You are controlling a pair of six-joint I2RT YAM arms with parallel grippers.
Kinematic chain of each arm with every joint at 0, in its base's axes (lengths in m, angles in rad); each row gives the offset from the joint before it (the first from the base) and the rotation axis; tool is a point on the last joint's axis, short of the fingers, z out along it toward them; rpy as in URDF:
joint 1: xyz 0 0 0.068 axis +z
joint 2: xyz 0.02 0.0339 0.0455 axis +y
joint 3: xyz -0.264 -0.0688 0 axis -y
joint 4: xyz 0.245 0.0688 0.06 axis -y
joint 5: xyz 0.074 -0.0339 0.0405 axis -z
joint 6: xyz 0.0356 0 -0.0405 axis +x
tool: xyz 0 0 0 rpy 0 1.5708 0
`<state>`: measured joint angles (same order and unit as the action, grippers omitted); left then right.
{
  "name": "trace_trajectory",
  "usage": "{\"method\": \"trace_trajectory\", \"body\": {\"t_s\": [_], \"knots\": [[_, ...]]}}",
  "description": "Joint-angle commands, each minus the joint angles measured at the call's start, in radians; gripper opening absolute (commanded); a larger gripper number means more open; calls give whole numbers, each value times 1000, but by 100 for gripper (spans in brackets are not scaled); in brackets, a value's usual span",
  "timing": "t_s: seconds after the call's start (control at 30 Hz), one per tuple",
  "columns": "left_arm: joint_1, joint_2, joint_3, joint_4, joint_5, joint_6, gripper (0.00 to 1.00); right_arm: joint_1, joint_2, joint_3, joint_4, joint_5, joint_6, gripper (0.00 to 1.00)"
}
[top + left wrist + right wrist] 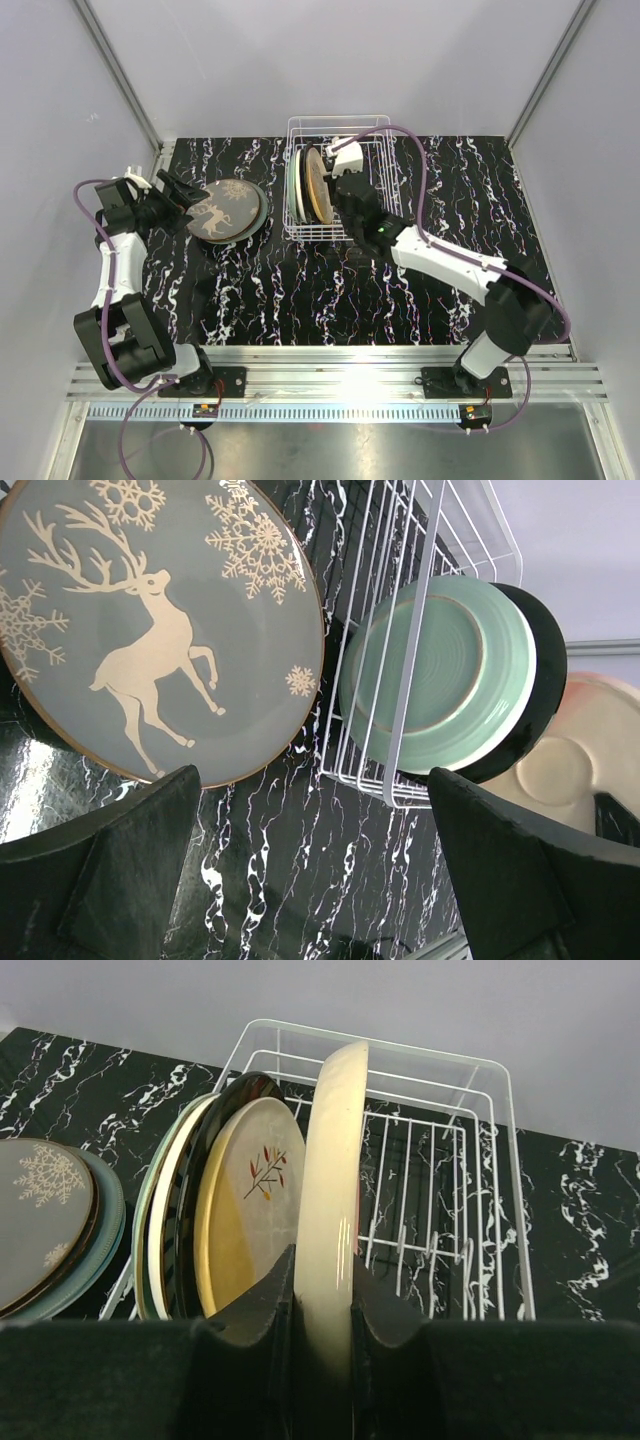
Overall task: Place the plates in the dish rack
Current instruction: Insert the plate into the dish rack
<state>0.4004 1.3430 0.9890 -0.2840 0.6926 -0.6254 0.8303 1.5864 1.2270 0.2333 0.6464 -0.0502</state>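
Observation:
The white wire dish rack (340, 120) stands at the back centre of the table. A pale green plate (150, 1230), a dark plate (190, 1190) and a cream plate with a leaf motif (255, 1190) stand on edge in its left part. My right gripper (322, 1290) is shut on a cream plate (335, 1190), held upright and edge-on just right of those three, over the rack (480, 1160). A grey plate with a deer (160, 630) tops a short stack (228, 210) left of the rack. My left gripper (320, 880) hangs open beside that stack, holding nothing.
The rack's right half (420, 1210) holds only bare divider prongs. White enclosure walls close in the black marbled table (300, 290) on three sides. The right arm (450, 260) stretches diagonally from the front right toward the rack.

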Motion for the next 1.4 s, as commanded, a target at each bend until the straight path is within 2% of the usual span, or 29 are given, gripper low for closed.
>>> {"method": "trace_trajectory", "body": {"t_s": [0.0, 0.53, 1.1, 1.2, 1.37], "knots": [[-9, -27, 25, 54, 33, -16, 99, -14, 18, 140, 146, -33, 33, 0], [-12, -24, 13, 83, 65, -46, 99, -45, 156, 210, 138, -44, 104, 0], [-18, -22, 16, 63, 48, -39, 99, -60, 300, 258, 124, -28, 98, 0], [-17, -21, 16, 66, 51, -39, 99, -60, 316, 264, 118, -27, 98, 3], [-18, -15, 16, 65, 53, -39, 99, -62, 336, 279, 91, -11, 114, 16]]}}
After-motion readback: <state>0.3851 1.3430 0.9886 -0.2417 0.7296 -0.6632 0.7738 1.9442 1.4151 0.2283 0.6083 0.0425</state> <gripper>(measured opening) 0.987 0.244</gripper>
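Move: The slot for the held plate, just right of the yellow plate in the dish rack, has its middle about 8 cm ahead of the right hand, 4 cm to its left and 14 cm below. At much the same depth and distance out, the yellow plate stands some 6 cm left of the hand and the black plate 9 cm left; the rack's right wall is about 13 cm right. From the left hand the slot lies roughly 9 cm ahead, 27 cm right and 5 cm below. Forward and to the left first, then mainly down while still easing forward, the right hand brings the upright plate into the rack just right of the yellow plate. It sinks about 10 cm in all and goes about 6 cm forward, its fingers tipping slightly downward and keeping their pinch on the plate. ##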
